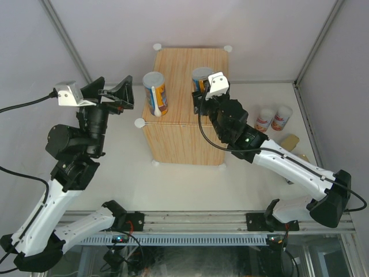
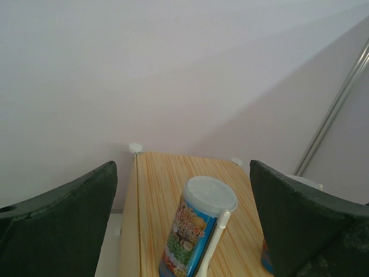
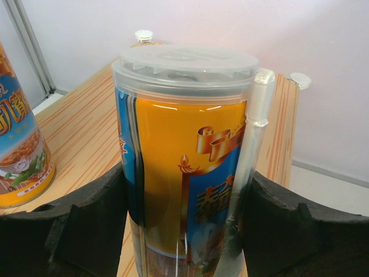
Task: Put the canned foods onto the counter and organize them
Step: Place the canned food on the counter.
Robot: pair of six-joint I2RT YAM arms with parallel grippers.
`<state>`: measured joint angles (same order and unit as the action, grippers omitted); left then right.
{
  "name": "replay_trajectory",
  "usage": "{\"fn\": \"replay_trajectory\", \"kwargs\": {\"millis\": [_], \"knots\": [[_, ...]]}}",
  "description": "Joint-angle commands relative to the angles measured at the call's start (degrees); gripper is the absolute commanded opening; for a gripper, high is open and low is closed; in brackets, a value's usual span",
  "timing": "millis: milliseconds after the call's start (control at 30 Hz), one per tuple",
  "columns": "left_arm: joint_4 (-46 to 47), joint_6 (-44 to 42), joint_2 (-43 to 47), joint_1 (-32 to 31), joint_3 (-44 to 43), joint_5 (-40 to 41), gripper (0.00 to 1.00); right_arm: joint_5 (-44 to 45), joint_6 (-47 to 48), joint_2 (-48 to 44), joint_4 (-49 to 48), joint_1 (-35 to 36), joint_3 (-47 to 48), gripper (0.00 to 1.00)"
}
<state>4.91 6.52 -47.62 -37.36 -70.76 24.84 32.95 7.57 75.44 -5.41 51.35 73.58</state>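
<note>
The counter [image 1: 185, 60] is a light wood-grain box with white corner knobs. One tall blue-orange can [image 1: 155, 92] with a white spoon stands upright on its left part. My right gripper [image 1: 203, 97] is shut on a second tall can [image 1: 202, 74] over the counter's right part. In the right wrist view the pads [image 3: 92, 213] press both sides of this can [image 3: 184, 150]; its base is hidden. My left gripper [image 1: 118, 95] hangs open left of the counter. In its wrist view the standing can [image 2: 199, 231] lies ahead, between its wide-apart jaws.
Two short white-red cans [image 1: 264, 120] [image 1: 282, 117] stand on the table right of the counter. A flat gold tin [image 1: 290, 141] lies just in front of them. White walls and metal frame posts close in the back and sides.
</note>
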Motion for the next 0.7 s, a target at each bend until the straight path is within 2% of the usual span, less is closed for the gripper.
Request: {"fn": "replay_trajectory", "kwargs": {"millis": [0, 500, 667], "knots": [[0.1, 0.4, -0.3, 0.3, -2.5, -1.2, 1.0, -0.2, 0.9, -1.3, -14.2, -0.1, 1.4, 0.0], [-0.9, 0.4, -0.5, 1.8, -1.4, -1.6, 1.0, -6.8, 0.3, 5.4, -24.2, -8.8, 0.2, 0.0], [1.8, 1.0, -0.5, 3.4, -0.2, -2.1, 1.0, -10.3, -2.6, 9.7, -24.4, -13.6, 3.3, 0.0]]}}
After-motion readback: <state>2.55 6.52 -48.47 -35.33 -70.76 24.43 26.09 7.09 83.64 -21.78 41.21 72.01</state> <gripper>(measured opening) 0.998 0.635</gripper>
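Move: The right hand already grips the canned food over the counter. The free spot it is being taken to lies about 10 cm ahead, 2 cm to the right and some 6 cm below. The other can, already standing there, is about 17 cm to the left, 3 cm back and at about the same height; the counter's far right knob is roughly 28 cm ahead and 12 cm right. From the empty left hand the spot is about 20 cm ahead, 26 cm right and 19 cm lower. Keeping its pinch around the can, the right hand barely stirs at first, then carries it forward along the counter's right half, gathering speed, for about 7 cm, past the other can and towards the far edge. Its height hardly changes, and the fingers tip up by some 5 degrees while staying closed on the can. ##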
